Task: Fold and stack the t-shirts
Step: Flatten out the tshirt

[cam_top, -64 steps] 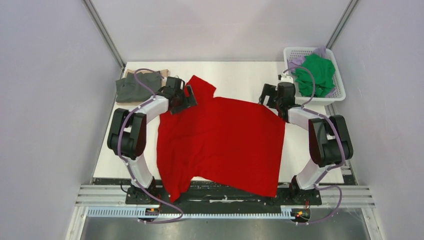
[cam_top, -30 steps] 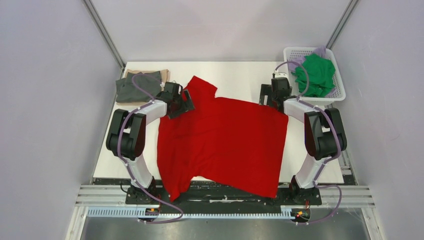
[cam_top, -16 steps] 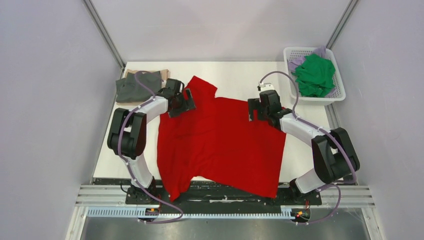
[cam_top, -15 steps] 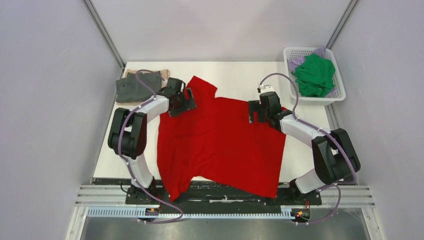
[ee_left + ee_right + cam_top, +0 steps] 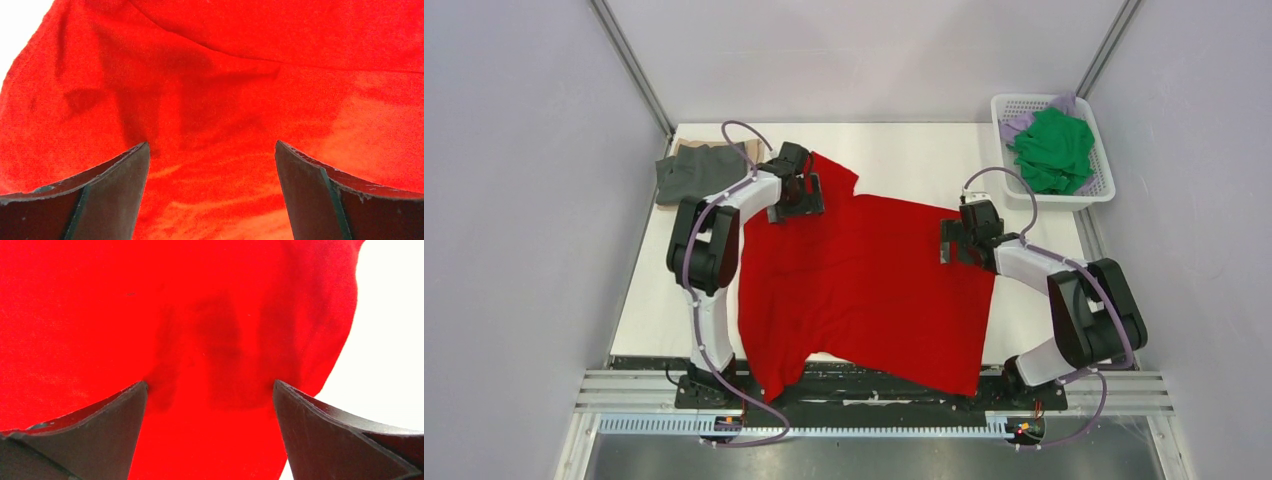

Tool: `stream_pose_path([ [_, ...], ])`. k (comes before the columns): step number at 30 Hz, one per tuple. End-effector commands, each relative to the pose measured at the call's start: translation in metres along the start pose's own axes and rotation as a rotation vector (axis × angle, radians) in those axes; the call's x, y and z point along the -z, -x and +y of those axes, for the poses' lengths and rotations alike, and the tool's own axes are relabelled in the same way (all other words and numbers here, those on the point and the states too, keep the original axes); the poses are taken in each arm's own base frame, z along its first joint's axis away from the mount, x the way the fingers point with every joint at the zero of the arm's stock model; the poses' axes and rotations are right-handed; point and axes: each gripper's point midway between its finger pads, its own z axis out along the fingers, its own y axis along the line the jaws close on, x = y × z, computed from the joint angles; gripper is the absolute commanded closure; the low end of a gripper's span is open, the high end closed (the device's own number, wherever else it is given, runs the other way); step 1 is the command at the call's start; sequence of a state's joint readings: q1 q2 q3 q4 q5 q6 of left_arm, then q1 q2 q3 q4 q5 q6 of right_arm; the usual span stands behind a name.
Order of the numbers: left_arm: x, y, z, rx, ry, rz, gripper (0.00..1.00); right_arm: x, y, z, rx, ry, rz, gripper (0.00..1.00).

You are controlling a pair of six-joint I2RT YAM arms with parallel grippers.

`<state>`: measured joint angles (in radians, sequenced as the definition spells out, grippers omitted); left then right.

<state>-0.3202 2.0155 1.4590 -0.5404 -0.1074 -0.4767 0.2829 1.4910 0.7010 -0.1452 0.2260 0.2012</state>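
Observation:
A bright red t-shirt (image 5: 874, 285) lies spread across the middle of the table, its near hem hanging over the front edge. My left gripper (image 5: 799, 200) stands open just above its far-left sleeve area, with red cloth (image 5: 215, 100) filling the gap between the fingers (image 5: 120, 185). My right gripper (image 5: 949, 245) is open over the shirt's far-right corner, where the cloth edge (image 5: 330, 350) meets the white table. Neither holds anything. A dark grey t-shirt (image 5: 686, 172) lies folded on a tan one (image 5: 746, 148) at far left. Green (image 5: 1054, 148) and pale lilac (image 5: 1016, 124) t-shirts sit in the basket.
The white lattice basket (image 5: 1096, 190) stands at the far right corner. Grey walls close in both sides. A metal rail (image 5: 874, 392) runs along the near edge by the arm bases.
The left gripper has shifted only slightly over the red sleeve. The right gripper swung in over the shirt, then drew back to its far-right corner. Both stayed open.

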Motion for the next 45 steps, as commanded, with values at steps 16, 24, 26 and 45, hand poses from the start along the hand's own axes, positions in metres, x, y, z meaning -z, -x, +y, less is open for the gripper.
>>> stream_pose_path([
  [16, -0.061, 0.037, 0.006, -0.044, 0.166, 0.084, 0.0, -0.077, 0.08, -0.007, 0.0, -0.022, 0.0, 0.01],
  [24, -0.085, 0.072, -0.003, 0.04, 0.091, 0.065, 0.0, -0.117, 0.126, -0.008, -0.018, -0.028, -0.014, 0.01],
  [26, -0.089, 0.081, -0.004, 0.059, 0.074, 0.043, 0.0, -0.127, 0.138, -0.007, -0.02, -0.028, -0.017, 0.01],
  [45, 0.038, 0.129, -0.047, -0.009, -0.07, -0.242, 0.0, -0.016, 0.172, -0.007, -0.015, -0.02, -0.147, 0.02],
])
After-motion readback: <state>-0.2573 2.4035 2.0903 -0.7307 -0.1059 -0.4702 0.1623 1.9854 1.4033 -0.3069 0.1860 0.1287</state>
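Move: The red t-shirt lies spread under both open hands, its surface about 2 cm below them. Its middle is roughly 20 cm back and 14 cm right of the left hand, and some 11 cm back and 21 cm left of the right hand. From the left hand, the folded stack sits about 8 cm ahead and 18 cm left. From the right hand, the laundry basket stands some 26 cm ahead and 17 cm right. The t-shirt's far part is pressed under the open fingers of both hands and pushed forward across the table. The left hand first sinks a centimetre or so, then goes about 13 cm forward past the folded stack. The right sinks only slightly and sweeps some 20 cm forward towards the basket's side. Both then ease back, the right also rising about 3 cm; the fingers stay wide open. ##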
